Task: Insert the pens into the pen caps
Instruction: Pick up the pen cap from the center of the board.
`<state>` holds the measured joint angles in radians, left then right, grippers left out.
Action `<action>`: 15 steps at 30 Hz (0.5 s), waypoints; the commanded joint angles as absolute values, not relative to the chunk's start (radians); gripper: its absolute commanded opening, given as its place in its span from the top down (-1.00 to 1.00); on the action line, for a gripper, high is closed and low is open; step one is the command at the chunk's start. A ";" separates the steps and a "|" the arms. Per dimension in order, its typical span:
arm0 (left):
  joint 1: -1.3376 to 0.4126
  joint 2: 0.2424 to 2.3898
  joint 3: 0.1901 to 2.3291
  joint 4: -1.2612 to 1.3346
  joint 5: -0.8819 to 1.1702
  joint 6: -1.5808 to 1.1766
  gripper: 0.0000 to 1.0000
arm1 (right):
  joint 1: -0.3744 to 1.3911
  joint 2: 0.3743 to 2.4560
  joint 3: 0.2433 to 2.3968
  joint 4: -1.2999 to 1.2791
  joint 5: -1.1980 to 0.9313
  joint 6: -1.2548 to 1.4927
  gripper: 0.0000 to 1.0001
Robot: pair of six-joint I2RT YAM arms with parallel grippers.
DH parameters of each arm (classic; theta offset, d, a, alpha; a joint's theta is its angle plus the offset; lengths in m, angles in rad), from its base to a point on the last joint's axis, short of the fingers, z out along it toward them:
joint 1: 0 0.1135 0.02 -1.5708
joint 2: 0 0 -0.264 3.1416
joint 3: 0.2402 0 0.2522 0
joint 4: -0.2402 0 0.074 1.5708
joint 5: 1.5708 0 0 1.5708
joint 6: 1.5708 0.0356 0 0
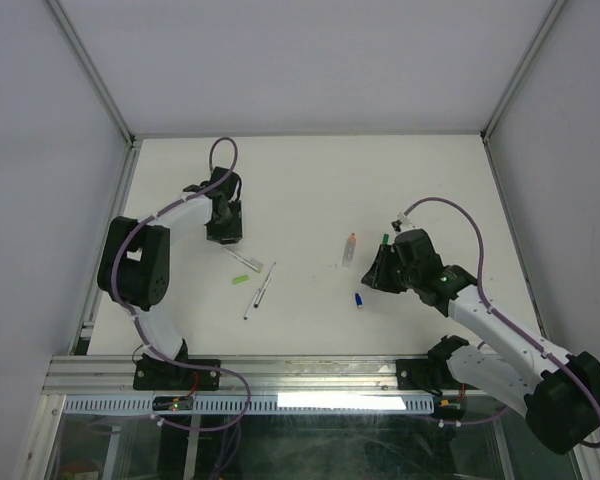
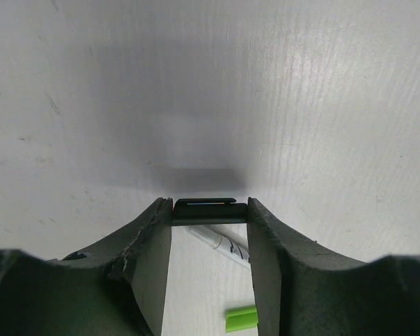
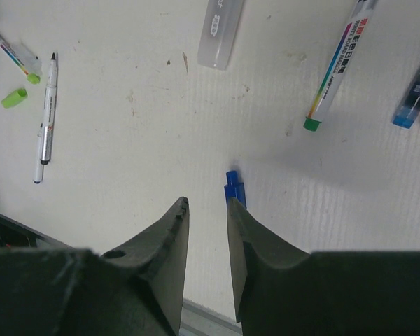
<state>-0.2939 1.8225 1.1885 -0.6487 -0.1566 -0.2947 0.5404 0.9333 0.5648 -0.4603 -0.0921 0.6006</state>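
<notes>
My left gripper (image 2: 210,207) (image 1: 224,232) is shut on a black pen cap (image 2: 208,211), held crosswise between its fingertips just above the table. Under it lie a white pen (image 2: 222,246) and a green pen cap (image 2: 241,318) (image 1: 239,280). My right gripper (image 3: 206,203) (image 1: 378,272) stands open with a narrow empty gap. A blue pen cap (image 3: 234,187) (image 1: 360,299) lies on the table just beyond its right fingertip. A black-tipped pen (image 3: 46,112) (image 1: 263,284) lies at the left. A green-ended pen (image 3: 336,66) lies at the upper right.
A pen with a green tip (image 3: 10,49) lies near the green cap. A translucent tube (image 3: 220,31) and a blue item (image 3: 413,98) lie farther back. An orange-ended pen (image 1: 349,248) rests mid-table. Frame posts and white walls bound the table (image 1: 310,180).
</notes>
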 commanded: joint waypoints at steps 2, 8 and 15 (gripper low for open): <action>-0.334 1.648 1.226 -0.623 -0.197 -0.256 0.18 | 0.546 0.893 0.610 -0.471 -0.103 0.584 0.39; -0.492 1.527 1.216 -0.641 -0.180 -0.260 0.18 | 0.545 0.845 0.602 -0.459 -0.121 0.622 0.39; -0.757 1.456 1.102 -0.583 -0.088 -0.276 0.16 | 0.545 0.779 0.597 -0.479 -0.091 0.666 0.39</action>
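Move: The left hand already grips the black pen cap, close over the table. The bare black pen lies about 11 cm back and 8 cm to its right. Nearer is the rainbow pen, some 4 cm back and 3 cm right; the light-green cap is about 10 cm back and 3 cm right. From the empty right hand, the black pen lies roughly 22 cm left, 2 cm ahead and 7 cm below. Rising first, then sweeping right and a little back, the left hand lifts the black cap about 10 cm and carries it some 12 cm right towards the middle of the table. Its wrist turns about 20 degrees clockwise and the fingertips swing outward, grip kept. The right hand, empty, rises 2 to 3 cm. ##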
